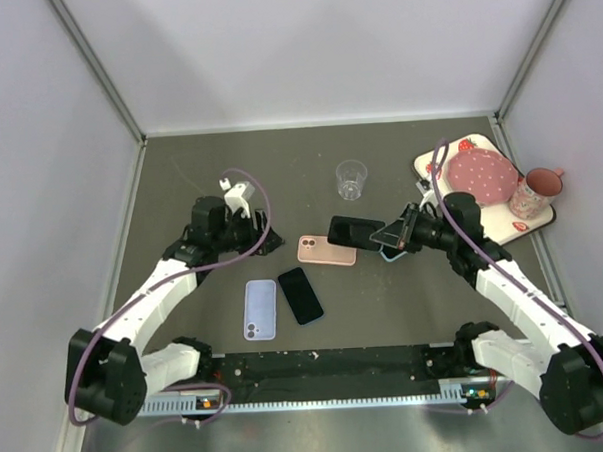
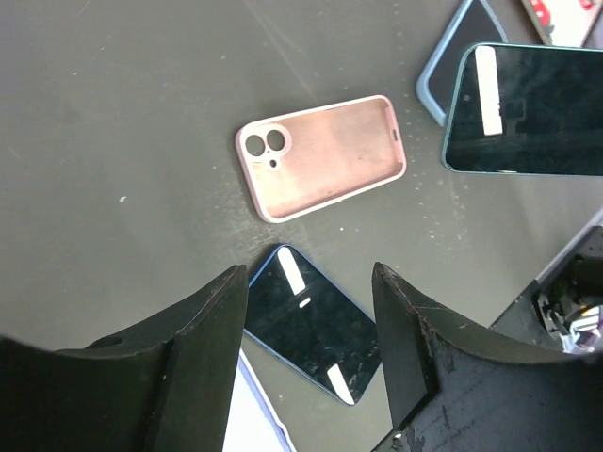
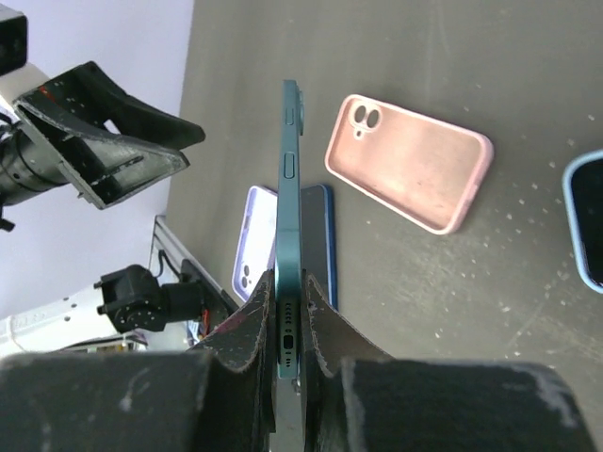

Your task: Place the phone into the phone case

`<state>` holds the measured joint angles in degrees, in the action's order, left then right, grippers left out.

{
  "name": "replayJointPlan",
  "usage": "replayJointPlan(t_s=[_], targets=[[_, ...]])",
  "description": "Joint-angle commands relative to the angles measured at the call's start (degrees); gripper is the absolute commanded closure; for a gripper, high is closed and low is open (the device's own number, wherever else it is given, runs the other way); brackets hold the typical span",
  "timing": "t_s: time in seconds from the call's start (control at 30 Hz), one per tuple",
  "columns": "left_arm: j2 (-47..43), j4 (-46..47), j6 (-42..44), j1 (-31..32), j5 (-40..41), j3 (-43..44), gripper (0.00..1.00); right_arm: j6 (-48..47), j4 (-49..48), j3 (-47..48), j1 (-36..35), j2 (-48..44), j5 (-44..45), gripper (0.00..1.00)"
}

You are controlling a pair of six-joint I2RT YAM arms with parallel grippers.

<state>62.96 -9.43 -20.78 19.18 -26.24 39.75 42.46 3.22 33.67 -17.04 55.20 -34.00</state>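
Note:
My right gripper (image 3: 287,301) is shut on a teal phone (image 3: 290,188), held screen up above the table; from above the phone (image 1: 354,229) hangs just right of the empty pink phone case (image 1: 327,250). The case (image 2: 322,157) lies open side up, apart from both grippers. My left gripper (image 2: 306,278) is open and holds nothing. It hovers behind and to the left of a dark blue phone (image 2: 311,325) lying screen up. In the top view the left gripper (image 1: 267,237) sits left of the pink case.
A lavender case (image 1: 260,309) lies beside the dark phone (image 1: 299,294). A light blue case (image 2: 452,56) lies under the right gripper. At the back stand a clear cup (image 1: 351,180), a tray (image 1: 542,221) with a pink lid, and a pink mug (image 1: 535,191).

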Motion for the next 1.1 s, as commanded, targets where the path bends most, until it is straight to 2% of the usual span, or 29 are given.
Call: replayJointPlan(t_s=[0.0, 0.27, 0.5, 0.73, 1.07], targets=[[4.0, -2.69, 2.84, 1.12, 4.35, 4.81, 0.4, -0.62, 0.03, -0.36, 2.18, 0.17, -3.44, 1.0], [11.04, -3.93, 2.93, 4.81, 8.13, 8.5, 0.42, -2.29, 0.29, 1.92, 2.62, 3.94, -4.5, 1.0], [11.57, -4.36, 3.28, 5.61, 8.66, 9.3, 0.42, -2.82, -2.78, 3.07, 2.54, 9.65, -6.52, 1.0], [11.92, -4.89, 3.55, 5.69, 8.84, 9.03, 0.42, -0.01, -11.74, 3.33, 2.45, 15.89, -8.45, 1.0], [12.45, -5.6, 4.43, 5.69, 10.24, 8.15, 0.43, -0.62, -13.07, 9.83, 0.69, 24.76, -9.07, 1.0]])
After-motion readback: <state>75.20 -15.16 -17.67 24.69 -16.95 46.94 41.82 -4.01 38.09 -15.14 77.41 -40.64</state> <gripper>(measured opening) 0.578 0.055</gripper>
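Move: The pink case that my right hand's phone is meant for lies about 12 cm to the left of that hand, roughly level with it and some 13 cm below. The spare phone lies about 8 cm left and 12 cm back of the case. The blue-cased phone is about 7 cm right and 2 cm ahead of my right hand, and the glass about 17 cm ahead and 5 cm left. From my left hand the pink case is about 12 cm right, 2 cm back and 10 cm down. Keeping the phone pinched by its right end, I sink my right hand about 6 cm beside the pink case, tipping the fingers some 10 degrees further down, then swing forward about 4 cm and slightly left, rising a touch. My left hand, open and empty, drops about 4 cm and eases slightly forward and right, rolling about 10 degrees. ##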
